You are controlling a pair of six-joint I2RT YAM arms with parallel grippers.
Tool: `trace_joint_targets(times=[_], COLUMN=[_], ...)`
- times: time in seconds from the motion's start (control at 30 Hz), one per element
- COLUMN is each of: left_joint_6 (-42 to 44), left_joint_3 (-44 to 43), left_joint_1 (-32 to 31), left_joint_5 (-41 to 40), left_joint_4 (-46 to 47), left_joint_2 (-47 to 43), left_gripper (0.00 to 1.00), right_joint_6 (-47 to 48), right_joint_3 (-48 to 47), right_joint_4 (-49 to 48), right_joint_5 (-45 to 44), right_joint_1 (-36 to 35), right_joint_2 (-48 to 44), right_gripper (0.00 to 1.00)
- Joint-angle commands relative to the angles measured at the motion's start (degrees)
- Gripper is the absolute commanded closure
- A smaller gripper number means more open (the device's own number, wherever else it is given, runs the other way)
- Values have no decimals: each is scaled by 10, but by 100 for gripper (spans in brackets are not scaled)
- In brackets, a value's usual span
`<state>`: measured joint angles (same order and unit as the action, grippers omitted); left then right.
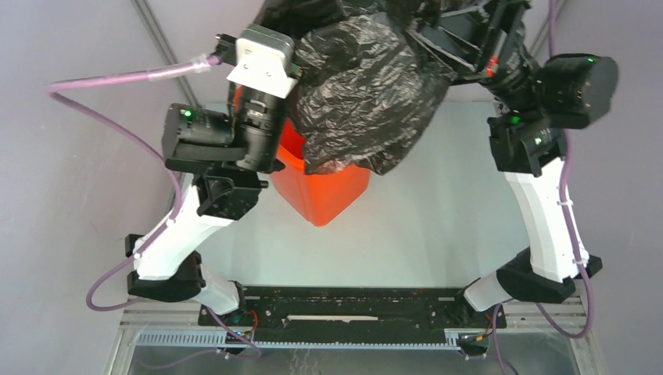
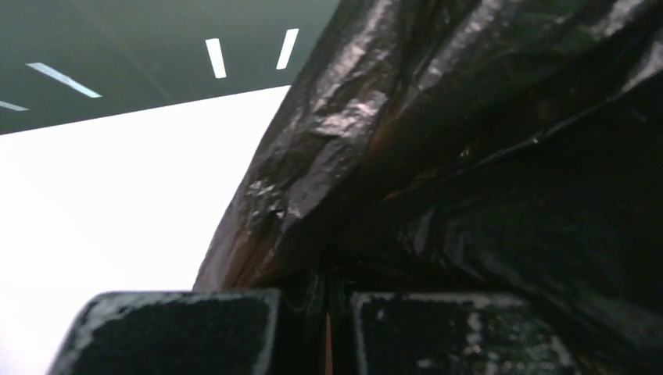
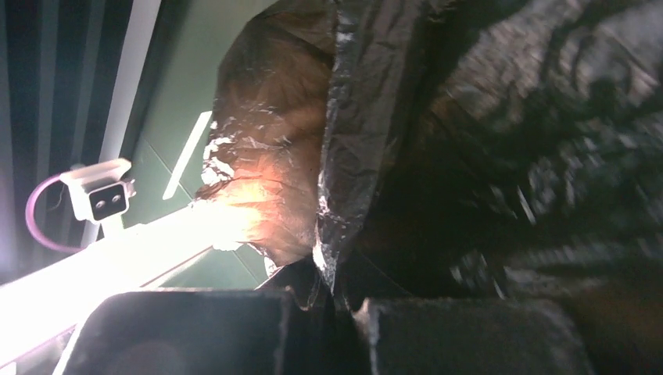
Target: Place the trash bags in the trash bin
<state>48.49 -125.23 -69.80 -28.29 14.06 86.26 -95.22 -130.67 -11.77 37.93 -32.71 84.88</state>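
Note:
The black crinkled trash bag [image 1: 367, 94] hangs in the air above the table, and its lower folds drape over the far side of the orange trash bin [image 1: 320, 195]. Both arms reach up to the bag's top edge, where their fingertips are hidden among the folds in the top view. In the left wrist view my left gripper [image 2: 327, 305] is shut, with a thin fold of the bag [image 2: 469, 156] pinched between its pads. My right gripper [image 3: 340, 308] is shut on another fold of the bag [image 3: 469, 141], whose film glows brownish against a light.
The bin stands on a pale table [image 1: 438, 234] between the two arms. A black rail [image 1: 352, 308] runs along the near edge. Purple cables [image 1: 117, 78] loop at the left and right. A small white camera [image 3: 100, 195] shows in the right wrist view.

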Motion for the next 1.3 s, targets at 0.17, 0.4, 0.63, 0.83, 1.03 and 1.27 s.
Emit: trace_joint_targets(times=[0.17, 0.4, 0.63, 0.83, 1.03, 1.27], left_joint_6=[58, -107, -224, -258, -404, -431], left_joint_3=[-51, 130, 143, 73, 1, 119], left_joint_1=[19, 105, 182, 208, 255, 265], left_joint_5=[-12, 6, 76, 127, 137, 137], left_joint_4=[6, 65, 19, 18, 15, 23], left_joint_2=[-33, -100, -95, -41, 30, -24], left_gripper=[100, 100, 100, 100, 100, 100], right_joint_6=[10, 27, 48, 48, 35, 27], right_joint_3=[-67, -11, 94, 156, 205, 246], right_joint_4=[-25, -26, -22, 2, -3, 8], right_joint_5=[-8, -3, -10, -23, -26, -23], right_joint_1=[-49, -54, -41, -18, -7, 3], right_joint_2=[51, 32, -21, -59, -80, -95], right_gripper=[100, 100, 100, 100, 100, 100])
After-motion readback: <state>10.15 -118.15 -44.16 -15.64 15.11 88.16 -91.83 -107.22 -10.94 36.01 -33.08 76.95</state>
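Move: Ahead of both raised, closed grippers, which still pinch the trash bag, stands the trash bin: about 14 cm forward and 5 cm left of the left hand, its middle some 53 cm below. From the right hand it is roughly 24 cm forward, 16 cm left and 55 cm below. The bag hangs between them, its middle about 5 cm right of the left hand, 5 cm back and 15 cm below. Swinging left about 7 cm first, the left hand then carries its part of the bag some 11 cm forward over the bin, drifting back right and dipping slightly. The right hand shifts about 3 cm left, then sinks some 8 cm and eases forward towards the bin, fingers tipping flatter by roughly 10 degrees. Both keep their pinch on the bag. ##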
